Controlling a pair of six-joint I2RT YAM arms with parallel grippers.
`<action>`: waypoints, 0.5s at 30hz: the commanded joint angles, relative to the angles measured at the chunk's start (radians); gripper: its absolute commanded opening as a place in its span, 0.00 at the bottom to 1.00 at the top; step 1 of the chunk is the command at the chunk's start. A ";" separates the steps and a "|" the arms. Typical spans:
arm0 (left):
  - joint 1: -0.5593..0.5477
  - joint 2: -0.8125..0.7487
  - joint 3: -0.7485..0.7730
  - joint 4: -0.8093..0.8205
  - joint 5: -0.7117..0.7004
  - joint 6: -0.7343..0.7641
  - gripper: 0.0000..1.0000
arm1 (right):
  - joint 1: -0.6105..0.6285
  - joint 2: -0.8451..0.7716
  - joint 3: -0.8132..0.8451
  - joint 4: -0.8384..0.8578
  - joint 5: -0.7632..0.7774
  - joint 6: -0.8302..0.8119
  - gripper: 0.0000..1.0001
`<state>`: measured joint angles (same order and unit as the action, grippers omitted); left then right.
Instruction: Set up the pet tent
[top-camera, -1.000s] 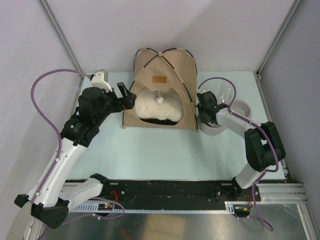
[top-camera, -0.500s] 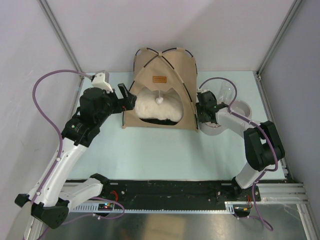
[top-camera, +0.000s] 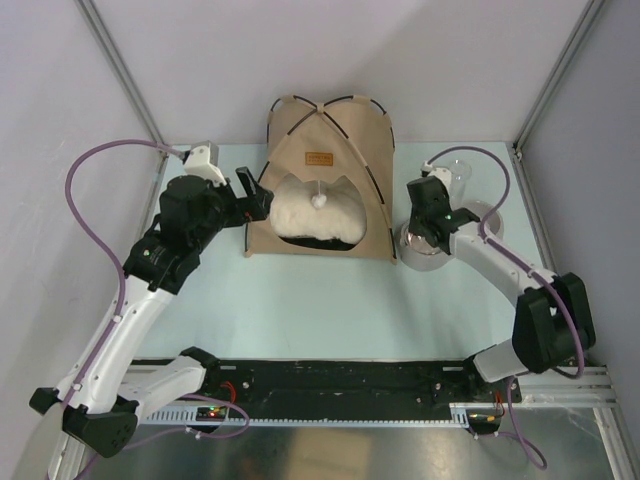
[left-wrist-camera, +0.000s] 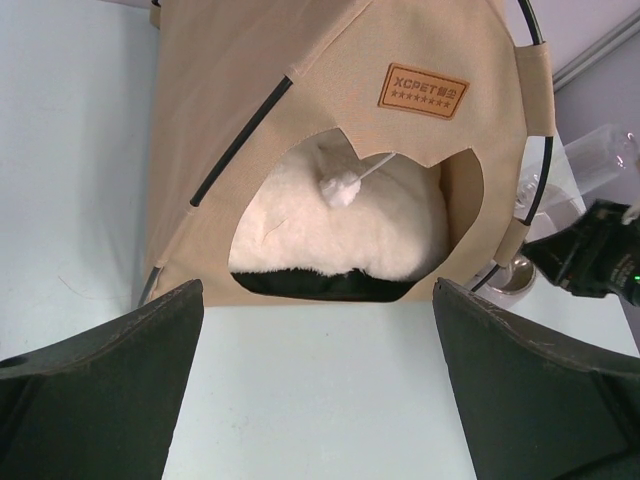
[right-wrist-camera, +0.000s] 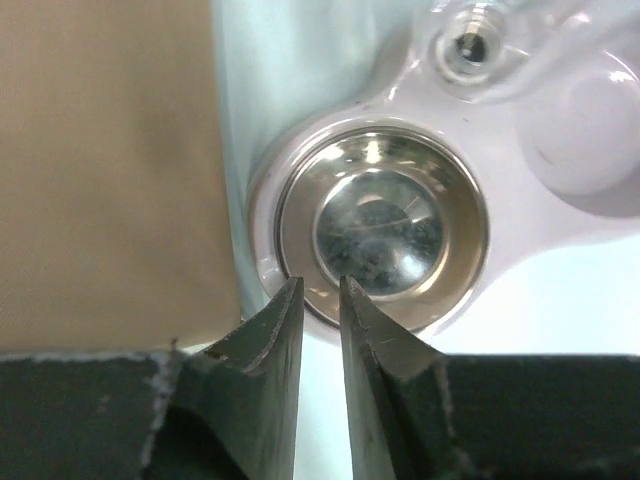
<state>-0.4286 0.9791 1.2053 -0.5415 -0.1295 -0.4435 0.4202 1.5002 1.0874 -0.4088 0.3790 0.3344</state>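
Note:
The pet tent (top-camera: 325, 185) stands upright at the back centre of the table, tan with black trim and dark crossing poles. Its brown label (left-wrist-camera: 423, 91) sits above the doorway, where a white pompom (left-wrist-camera: 340, 187) hangs over a fluffy cream cushion (left-wrist-camera: 370, 235) inside. My left gripper (top-camera: 256, 192) hovers by the tent's front left corner, wide open and holding nothing (left-wrist-camera: 318, 300). My right gripper (top-camera: 424, 232) hangs beside the tent's right wall (right-wrist-camera: 100, 170), apart from it. Its jaws (right-wrist-camera: 320, 285) are a narrow gap apart, with nothing between them.
A steel pet bowl (right-wrist-camera: 380, 225) sits in a white feeder base (right-wrist-camera: 560, 230) right of the tent, under my right fingertips. A clear bottle (right-wrist-camera: 470, 45) stands at the feeder's back. Grey walls close in the back and both sides.
My right arm has risen a little and turned, and still hangs over the bowl's rim. The left arm and the tent have not moved.

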 joint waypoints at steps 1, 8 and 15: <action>0.005 -0.012 -0.016 0.022 -0.009 -0.003 1.00 | -0.005 -0.091 -0.047 -0.055 0.137 0.146 0.22; 0.005 -0.047 -0.084 0.018 -0.043 -0.190 1.00 | -0.011 -0.111 -0.110 -0.155 0.201 0.337 0.07; 0.005 -0.075 -0.127 0.001 -0.095 -0.255 1.00 | -0.060 -0.120 -0.168 -0.149 0.165 0.423 0.03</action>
<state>-0.4286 0.9398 1.0897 -0.5529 -0.1711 -0.6312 0.3916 1.4040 0.9421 -0.5594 0.5255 0.6670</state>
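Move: Over the left rim of the steel bowl just set in the feeder, the right hand has the bowl's middle about 2 cm ahead, 4 cm to its right and 8 cm below. The empty well lies some 7 cm ahead and 16 cm right, the clear bottle about 12 cm ahead and 10 cm right, and the tent's near right corner roughly 2 cm back and 4 cm left. From the left hand the bowl is about 8 cm ahead, 40 cm right and 28 cm below. Drawing back and to the right, about 5 cm each way, the right hand leaves the bowl's left side, rises a centimetre, then sinks to end beside the feeder's near edge, net 3 cm lower. It turns some 20 degrees clockwise as its empty fingers shut. The left hand, wide open and touching nothing, sinks 4 cm in front of the tent, tipping slightly down. ##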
